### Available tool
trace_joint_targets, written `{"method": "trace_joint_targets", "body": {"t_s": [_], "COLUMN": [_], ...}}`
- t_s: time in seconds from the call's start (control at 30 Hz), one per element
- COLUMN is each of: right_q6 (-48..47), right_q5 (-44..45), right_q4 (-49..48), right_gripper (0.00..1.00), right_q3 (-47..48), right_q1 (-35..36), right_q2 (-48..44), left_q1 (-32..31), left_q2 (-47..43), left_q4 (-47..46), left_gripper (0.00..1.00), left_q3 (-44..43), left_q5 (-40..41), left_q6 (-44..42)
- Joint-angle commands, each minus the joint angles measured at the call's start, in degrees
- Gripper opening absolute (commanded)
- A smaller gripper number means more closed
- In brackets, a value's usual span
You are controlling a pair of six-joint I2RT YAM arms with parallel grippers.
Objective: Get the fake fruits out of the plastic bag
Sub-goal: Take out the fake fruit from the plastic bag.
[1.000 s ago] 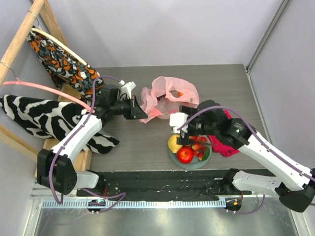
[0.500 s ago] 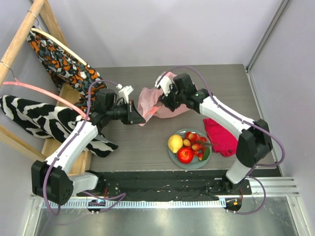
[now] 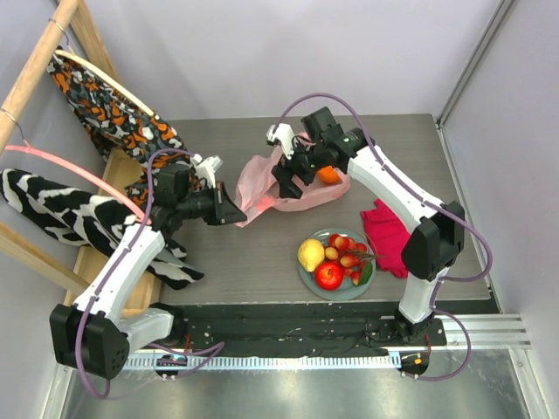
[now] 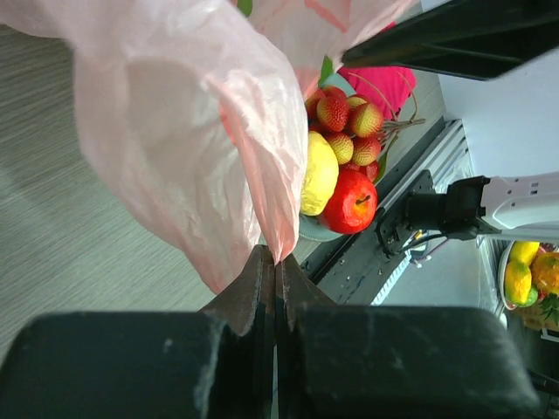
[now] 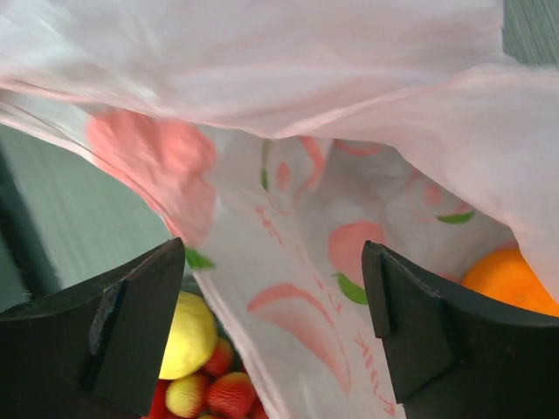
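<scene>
The pale-pink plastic bag (image 3: 301, 194) lies at mid-table, printed with peaches. My left gripper (image 3: 232, 212) is shut on its left edge, seen up close in the left wrist view (image 4: 275, 258), and holds the film (image 4: 192, 131) stretched. My right gripper (image 3: 291, 177) hovers open over the bag's mouth. Its wide-apart fingers (image 5: 131, 332) straddle the film (image 5: 297, 262) without pinching it. An orange fruit (image 3: 328, 175) (image 5: 511, 281) lies inside the bag. On the grey-green plate (image 3: 345, 297) rest a yellow lemon (image 3: 310, 254), a red apple (image 3: 329, 276) and small red-yellow cherries (image 3: 349, 254).
A folded magenta cloth (image 3: 386, 236) lies right of the plate. A wooden rack (image 3: 48, 61) with patterned (image 3: 105, 109) and zebra-striped fabric (image 3: 61, 214) stands along the table's left side. Grey walls close in the back and right.
My right arm swung from above the plate up to the bag and now stands open over its mouth. My left gripper drew the bag's edge slightly left.
</scene>
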State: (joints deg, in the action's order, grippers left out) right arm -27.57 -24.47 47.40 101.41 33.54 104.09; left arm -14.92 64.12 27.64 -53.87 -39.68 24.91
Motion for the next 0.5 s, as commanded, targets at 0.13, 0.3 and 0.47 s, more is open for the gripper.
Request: {"method": "trace_joint_targets", "body": {"t_s": [0.13,0.3,0.47], "right_q6": [8.9,2.1,1.1], "right_q5": [0.9,7.7,21.1], "right_q4": [0.5,3.4,2.6], "right_gripper": [0.65,0.51,0.41], "right_q3": [8.4,6.4,5.4], "right_q1": [2.0,2.9,2.8], "right_q2": [2.1,5.9,10.6], "left_q1": [2.6,3.4,3.9], "left_q2": [0.0,-1.4,-5.3], "left_q4": [-2.1,4.1,16.6], "left_gripper": [0.0,0.0,0.0], "left_q3": [-0.4,-5.7,-13.4], "left_q5": [-0.2,-2.0,-3.1], "left_q6": [-0.8,-7.3,-14.4]}}
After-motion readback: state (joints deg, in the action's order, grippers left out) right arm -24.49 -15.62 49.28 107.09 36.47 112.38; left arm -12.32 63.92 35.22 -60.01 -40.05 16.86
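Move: The orange fruit still in the bag lies about 11 cm to the right of the right hand, 4 cm farther out and some 10 cm below. The lemon on the plate is roughly 18 cm back and 7 cm right of this hand, the tomato 25 cm back and 12 cm right, both at a similar depth. From the left hand, already pinching the bag's edge, the orange fruit is some 24 cm right and 12 cm ahead. Right hand rises 4 cm, then dips some 8 inside the bag, half closing; left still pinches the bag. ##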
